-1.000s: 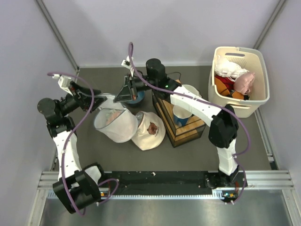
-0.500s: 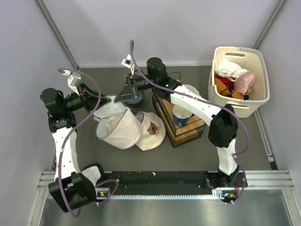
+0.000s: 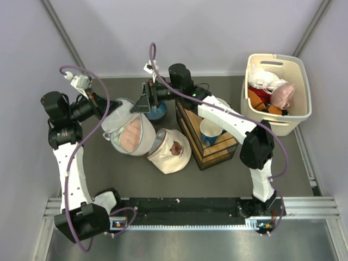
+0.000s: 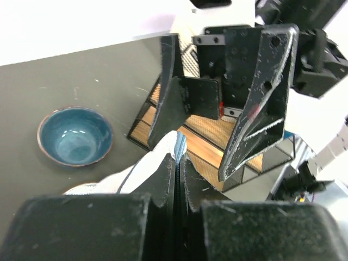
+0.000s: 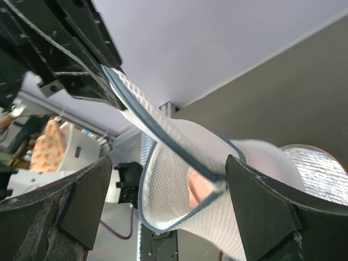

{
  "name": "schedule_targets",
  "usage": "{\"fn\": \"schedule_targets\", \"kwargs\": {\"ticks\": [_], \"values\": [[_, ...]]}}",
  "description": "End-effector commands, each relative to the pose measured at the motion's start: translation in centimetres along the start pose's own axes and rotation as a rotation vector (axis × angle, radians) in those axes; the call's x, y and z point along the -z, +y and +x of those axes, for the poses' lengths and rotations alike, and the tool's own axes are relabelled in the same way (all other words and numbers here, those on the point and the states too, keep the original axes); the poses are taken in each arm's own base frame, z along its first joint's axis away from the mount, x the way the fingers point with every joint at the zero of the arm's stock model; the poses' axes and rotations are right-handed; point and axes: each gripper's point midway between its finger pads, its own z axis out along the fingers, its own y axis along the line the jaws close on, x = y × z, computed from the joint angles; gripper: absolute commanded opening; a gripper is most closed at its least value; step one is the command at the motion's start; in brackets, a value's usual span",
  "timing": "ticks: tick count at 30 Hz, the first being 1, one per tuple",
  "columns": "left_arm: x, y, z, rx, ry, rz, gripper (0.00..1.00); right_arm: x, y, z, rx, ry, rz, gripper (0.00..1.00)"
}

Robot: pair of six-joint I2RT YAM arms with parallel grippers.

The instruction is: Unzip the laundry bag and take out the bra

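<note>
The white mesh laundry bag (image 3: 124, 137) hangs tilted off the table from its blue-trimmed rim. My left gripper (image 3: 110, 110) is shut on that rim (image 4: 175, 145), pinching the trim between its closed jaws. The peach bra (image 3: 131, 132) shows through the mesh and through the bag's opening (image 5: 199, 187). My right gripper (image 3: 141, 104) stands open just right of the rim, its fingers (image 5: 260, 209) on either side of the bag's mouth (image 5: 173, 179) without touching it. In the left wrist view the right gripper's fingers (image 4: 260, 103) hang spread just ahead.
A cream cloth with a brown mark (image 3: 172, 151) lies right of the bag. A blue bowl (image 3: 158, 112) sits behind it (image 4: 75, 136). A black-framed wooden crate (image 3: 213, 147) holds a blue cup (image 3: 209, 132). A beige basket (image 3: 300, 81) of clothes stands at the far right.
My left gripper has shut on the bag's rim. My right gripper has opened and let go of the bag.
</note>
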Motion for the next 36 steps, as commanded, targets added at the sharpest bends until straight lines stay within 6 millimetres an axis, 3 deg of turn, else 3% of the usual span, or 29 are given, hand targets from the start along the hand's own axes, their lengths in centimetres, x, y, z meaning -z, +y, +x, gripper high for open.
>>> {"fn": "schedule_targets", "kwargs": {"ticks": [1, 6, 10, 12, 17, 23, 26, 27, 29, 30, 32, 33, 36], "values": [[0.8, 1.5, -1.7, 0.046, -0.050, -0.214, 0.00, 2.8, 2.1, -4.2, 0.098, -0.118, 0.158, 0.85], [1.5, 1.4, -1.1, 0.165, -0.056, -0.301, 0.00, 4.3, 0.9, -3.8, 0.083, -0.156, 0.275, 0.75], [1.5, 0.5, -1.3, 0.167, -0.064, -0.279, 0.00, 3.9, -0.1, -2.8, 0.072, -0.125, 0.282, 0.66], [1.5, 0.4, -1.3, 0.170, -0.064, -0.276, 0.00, 3.4, -0.2, -2.1, 0.065, -0.105, 0.282, 0.66], [1.4, 0.1, -1.5, 0.174, -0.064, -0.258, 0.00, 1.6, -2.0, 1.1, 0.107, 0.000, 0.375, 0.82], [1.4, 0.1, -1.5, 0.179, -0.063, -0.255, 0.00, 0.4, -3.4, 3.1, 0.130, 0.045, 0.419, 0.74], [1.4, -0.1, -1.6, 0.177, -0.066, -0.248, 0.00, -0.2, -3.6, 3.6, 0.140, 0.057, 0.427, 0.66], [1.4, -0.2, -1.6, 0.177, -0.067, -0.246, 0.00, -0.3, -3.9, 3.8, 0.136, 0.060, 0.437, 0.59], [1.3, -0.3, -1.6, 0.173, -0.067, -0.244, 0.00, -0.4, -4.3, 3.8, 0.134, 0.058, 0.454, 0.42], [1.3, -0.2, -1.6, 0.175, -0.065, -0.246, 0.00, -0.1, -4.7, 3.7, 0.135, 0.050, 0.478, 0.23], [1.4, 0.0, -1.5, 0.179, -0.065, -0.256, 0.00, 0.1, -5.2, 3.8, 0.125, 0.046, 0.508, 0.06], [1.4, 0.1, -1.4, 0.183, -0.065, -0.263, 0.00, 0.4, -5.5, 3.7, 0.118, 0.039, 0.524, 0.00], [1.6, 1.0, -1.1, 0.205, -0.063, -0.304, 0.00, 0.8, -5.8, 3.6, 0.121, 0.040, 0.538, 0.00]]}}
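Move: The bag's zipped rim, just below the knotted zipper pull, hangs roughly 8 cm below the open right fingers, about 1 cm forward and 1 cm to the right. Inside the bag the pink bra is some 4 cm back, 5 cm left and 14 cm down. The blue bowl stands about 15 cm forward, 4 cm right and 28 cm below. From the left hand, shut on the lid's edge, that rim is about 8 cm right, level fore and aft, and 11 cm down. The bag's rim beside the zipper pull gets pinched by the right hand, which first swings about 3 cm right and a little forward and up, then sinks some 10 cm and returns left. Its fingers tip down and turn clockwise, roughly 20 degrees each, and shut at the bottom. The left hand keeps the lid's edge, easing about 2 cm left and turning about 15 degrees counter-clockwise before holding still. ##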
